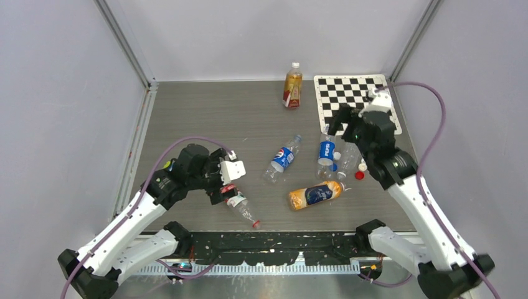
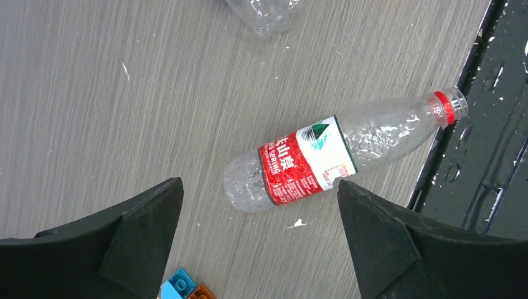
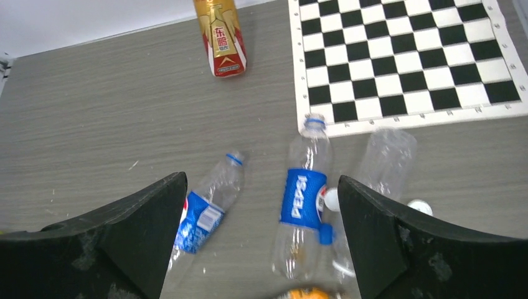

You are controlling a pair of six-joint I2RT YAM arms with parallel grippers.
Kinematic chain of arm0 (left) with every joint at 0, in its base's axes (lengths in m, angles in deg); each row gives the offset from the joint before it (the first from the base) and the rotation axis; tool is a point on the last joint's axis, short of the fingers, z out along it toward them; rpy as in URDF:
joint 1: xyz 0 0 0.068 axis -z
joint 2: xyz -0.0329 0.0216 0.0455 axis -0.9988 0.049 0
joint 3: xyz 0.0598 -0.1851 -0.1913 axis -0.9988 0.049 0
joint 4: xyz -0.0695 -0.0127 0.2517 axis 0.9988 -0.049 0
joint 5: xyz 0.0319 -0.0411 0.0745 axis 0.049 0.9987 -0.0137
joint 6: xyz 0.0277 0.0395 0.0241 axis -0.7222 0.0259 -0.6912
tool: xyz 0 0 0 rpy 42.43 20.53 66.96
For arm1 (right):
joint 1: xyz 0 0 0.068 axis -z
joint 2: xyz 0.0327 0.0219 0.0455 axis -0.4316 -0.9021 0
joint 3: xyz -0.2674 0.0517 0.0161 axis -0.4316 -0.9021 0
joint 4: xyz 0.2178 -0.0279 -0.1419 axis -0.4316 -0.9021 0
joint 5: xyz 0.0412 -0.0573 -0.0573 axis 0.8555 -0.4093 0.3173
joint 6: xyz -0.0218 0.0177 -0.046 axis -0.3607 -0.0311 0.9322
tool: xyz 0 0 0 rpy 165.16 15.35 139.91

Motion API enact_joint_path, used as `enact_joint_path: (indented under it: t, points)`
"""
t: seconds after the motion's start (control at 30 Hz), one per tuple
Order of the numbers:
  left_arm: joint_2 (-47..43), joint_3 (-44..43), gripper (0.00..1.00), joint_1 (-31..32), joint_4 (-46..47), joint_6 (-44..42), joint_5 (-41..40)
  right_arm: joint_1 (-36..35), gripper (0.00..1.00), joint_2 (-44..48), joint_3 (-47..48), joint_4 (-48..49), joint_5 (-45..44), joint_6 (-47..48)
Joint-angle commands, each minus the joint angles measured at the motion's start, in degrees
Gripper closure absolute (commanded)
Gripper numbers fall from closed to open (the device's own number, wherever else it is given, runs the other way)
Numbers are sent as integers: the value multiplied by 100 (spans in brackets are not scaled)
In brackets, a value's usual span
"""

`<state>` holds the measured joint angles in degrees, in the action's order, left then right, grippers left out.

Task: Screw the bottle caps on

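Observation:
Loose bottle caps lie at the right: a white cap (image 3: 332, 199), a blue cap (image 3: 324, 234) and another white cap (image 3: 420, 207) beside a lying Pepsi bottle (image 3: 303, 196) and a clear bottle (image 3: 386, 156). A red cap (image 1: 359, 175) lies near them. My right gripper (image 3: 261, 178) hangs open above this group (image 1: 341, 124), holding nothing. My left gripper (image 2: 259, 182) is open above the base end of a lying red-labelled bottle (image 2: 308, 162), whose mouth (image 2: 457, 103) has no cap. In the top view that gripper (image 1: 223, 190) sits just above this bottle (image 1: 241, 208).
A second Pepsi bottle (image 1: 283, 159) and an orange bottle (image 1: 315, 195) lie mid-table. A gold bottle (image 1: 292, 87) stands at the back beside a checkerboard (image 1: 355, 93). Small toy bricks (image 2: 183, 286) lie under the left gripper. The black rail (image 1: 274, 240) runs along the near edge.

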<state>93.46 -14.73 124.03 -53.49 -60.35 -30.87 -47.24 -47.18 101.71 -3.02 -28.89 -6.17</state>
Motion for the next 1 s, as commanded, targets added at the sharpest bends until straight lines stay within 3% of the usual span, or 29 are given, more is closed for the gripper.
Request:
enact_joint_path:
  t: [0.0, 0.17, 0.27, 0.37, 0.47, 0.57, 0.8, 0.97]
  points:
    - [-94, -18, 2, -18, 405, -24, 238, 1, 2, -1363, 871, 766, 438, 176]
    - [-174, 296, 1, -17, 956, 377, 127, 41, 0, -3051, 1978, 508, 146, -491]
    - [-34, 449, 0, -13, 1472, 965, -77, 48, 0, -3908, 3190, -489, -350, -1025]
    - [243, 485, 0, -12, 1951, 1758, -481, 79, 0, -4602, 3707, -684, -218, -364]
    - [599, 377, 0, -11, 2214, 2586, -899, 182, 0, -5245, 4008, -648, 87, -167]
    - [940, 102, 0, -11, 2111, 3429, -939, 254, 0, -5880, 4895, -911, 128, -219]
    - [1100, 203, 0, -18, 2417, 4795, -713, 347, 0, -7359, 6362, -956, 663, -1078]
    - [891, 502, 0, -12, 2482, 4862, -725, 356, 0, -8151, 6963, -481, 1190, -1889]
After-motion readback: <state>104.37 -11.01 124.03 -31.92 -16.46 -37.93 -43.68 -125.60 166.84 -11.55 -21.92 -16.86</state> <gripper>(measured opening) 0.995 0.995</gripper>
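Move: The tea bottle stands upright about 34 cm ahead of the right hand, 11 cm to its left, its middle some 17 cm lower. Flat on the table beyond the hand lies the chessboard, its centre 34 cm ahead and 20 cm right. Two Pepsi bottles lie nearer: one 15 cm ahead, 4 cm right, the other 11 cm ahead, 13 cm left. From the left hand the tea bottle is about 44 cm ahead, 25 cm right. Forward and down in one fast sweep, drifting left, the right hand goes back out towards the tea bottle, about 27 cm forward and 13 cm lower, tipping its fingers down some 20 degrees and keeping them open; no grip is made. The empty, open left hand eases forward and right towards the left Pepsi bottle, turning counter-clockwise and tipping down. ##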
